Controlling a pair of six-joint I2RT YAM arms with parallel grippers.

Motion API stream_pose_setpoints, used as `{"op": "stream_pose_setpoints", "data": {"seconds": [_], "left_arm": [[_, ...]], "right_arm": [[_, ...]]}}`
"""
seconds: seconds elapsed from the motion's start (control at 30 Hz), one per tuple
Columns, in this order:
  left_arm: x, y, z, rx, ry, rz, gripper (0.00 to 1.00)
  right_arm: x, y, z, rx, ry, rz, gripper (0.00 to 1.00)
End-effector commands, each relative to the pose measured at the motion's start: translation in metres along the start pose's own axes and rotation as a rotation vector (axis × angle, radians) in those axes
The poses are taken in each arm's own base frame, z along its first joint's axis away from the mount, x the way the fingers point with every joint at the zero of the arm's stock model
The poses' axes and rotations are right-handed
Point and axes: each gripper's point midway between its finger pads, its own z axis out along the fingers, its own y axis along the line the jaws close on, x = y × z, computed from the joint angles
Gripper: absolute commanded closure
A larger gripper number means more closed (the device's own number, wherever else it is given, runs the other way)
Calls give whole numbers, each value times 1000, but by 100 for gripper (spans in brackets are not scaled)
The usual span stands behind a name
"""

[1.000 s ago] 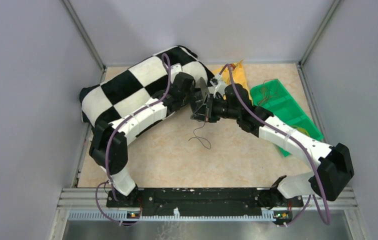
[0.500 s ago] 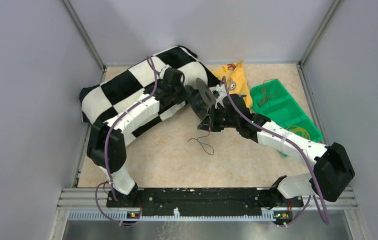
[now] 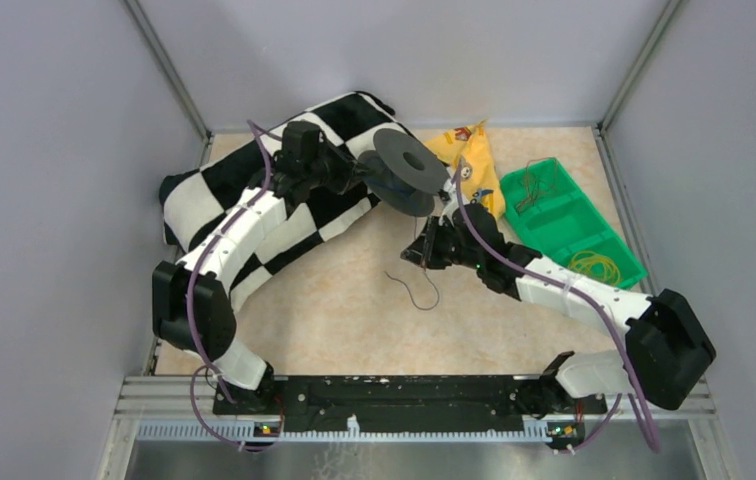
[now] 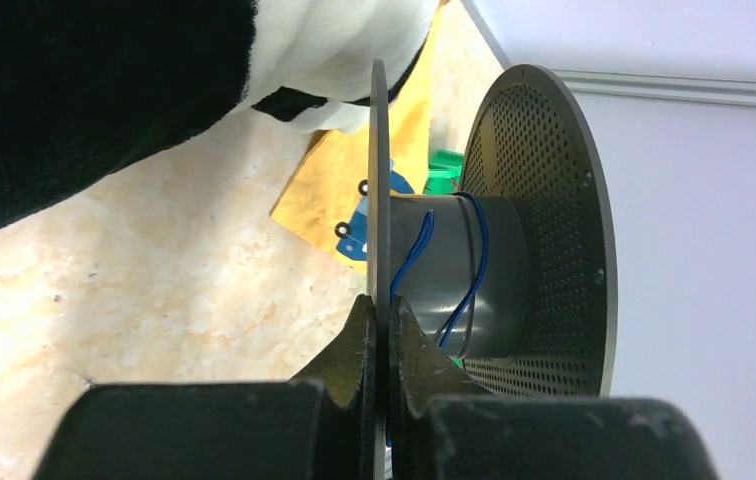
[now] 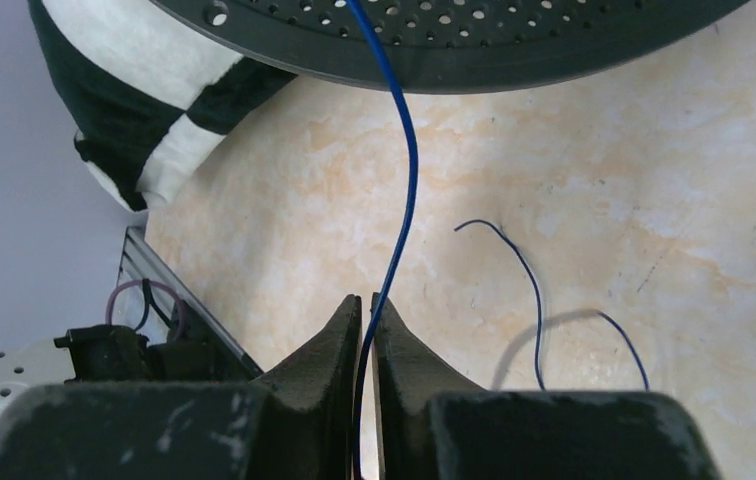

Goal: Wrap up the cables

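A dark grey spool (image 3: pixel 409 170) hangs above the table at the back centre. My left gripper (image 3: pixel 359 172) is shut on the edge of its near flange (image 4: pixel 378 180), the fingertips (image 4: pixel 362 312) pinching the thin disc. A few turns of thin blue cable (image 4: pixel 479 250) lie round the core. From the spool the cable (image 5: pixel 406 170) runs down between the nearly closed jaws of my right gripper (image 5: pixel 366 298), which sits low just in front of the spool (image 3: pixel 424 250). The cable's loose end (image 3: pixel 416 290) curls on the table below.
A black-and-white checkered cushion (image 3: pixel 244 185) lies at the back left under the left arm. A yellow bag (image 3: pixel 476 155) lies behind the spool. The green tray (image 3: pixel 564 210) at the right holds more thin cables (image 3: pixel 529 182) and yellow loops (image 3: pixel 594 265).
The left arm has moved up, lifting the spool and turning it flatter. The right gripper has drawn away toward the front, and the cable's loose end has shifted slightly right.
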Motion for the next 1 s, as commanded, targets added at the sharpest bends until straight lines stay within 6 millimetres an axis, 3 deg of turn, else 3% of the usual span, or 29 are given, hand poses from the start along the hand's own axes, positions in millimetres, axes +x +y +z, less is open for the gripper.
{"op": "stream_pose_setpoints", "data": {"seconds": [0.0, 0.17, 0.47, 0.53, 0.57, 0.6, 0.8, 0.97], "left_arm": [[1, -61, -32, 218, 46, -23, 100], [0, -69, -40, 247, 45, -22, 100], [-10, -82, -57, 285, 26, -20, 100], [-15, -85, -62, 288, 12, -13, 100], [-17, -86, -64, 287, 4, -11, 100], [-20, -88, -68, 289, -6, -7, 100], [-28, -100, -81, 319, -38, -7, 100], [-32, -114, -89, 344, -47, -10, 100]], "right_arm": [[-37, 13, -9, -74, -190, 34, 89], [-48, 11, -9, -121, -281, 34, 65], [-50, -10, -9, -80, -372, -38, 50], [-49, -23, -12, -36, -396, -61, 34], [-47, -27, -14, -25, -408, -81, 15], [-45, -31, -17, -18, -419, -112, 3], [-41, -40, -43, -24, -502, -242, 1], [-31, -51, -47, -53, -566, -132, 1]]}}
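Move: In my left hand I still pinch one flange rim of the reel; its middle lies about 6 cm ahead, 8 cm right and about level. From my right fingertips, just barely parted on the blue cable, the reel is roughly 17 cm ahead, 2 cm left and 8 cm higher. The cable's loose tail lies on the table some 15 cm below my right hand, about 2 cm ahead and 2 cm left; the yellow bag is 20 cm ahead and 10 cm right. I spread my right fingers wide and let go of the cable, easing forward a little first, then drawing back and to the right, about 7 cm right in all, while the fingertips tip up some 25 degrees. My left hand keeps its pinch on the reel's flange and lifts it about 7 cm, slowly and then quicker, with only a slight roll. ##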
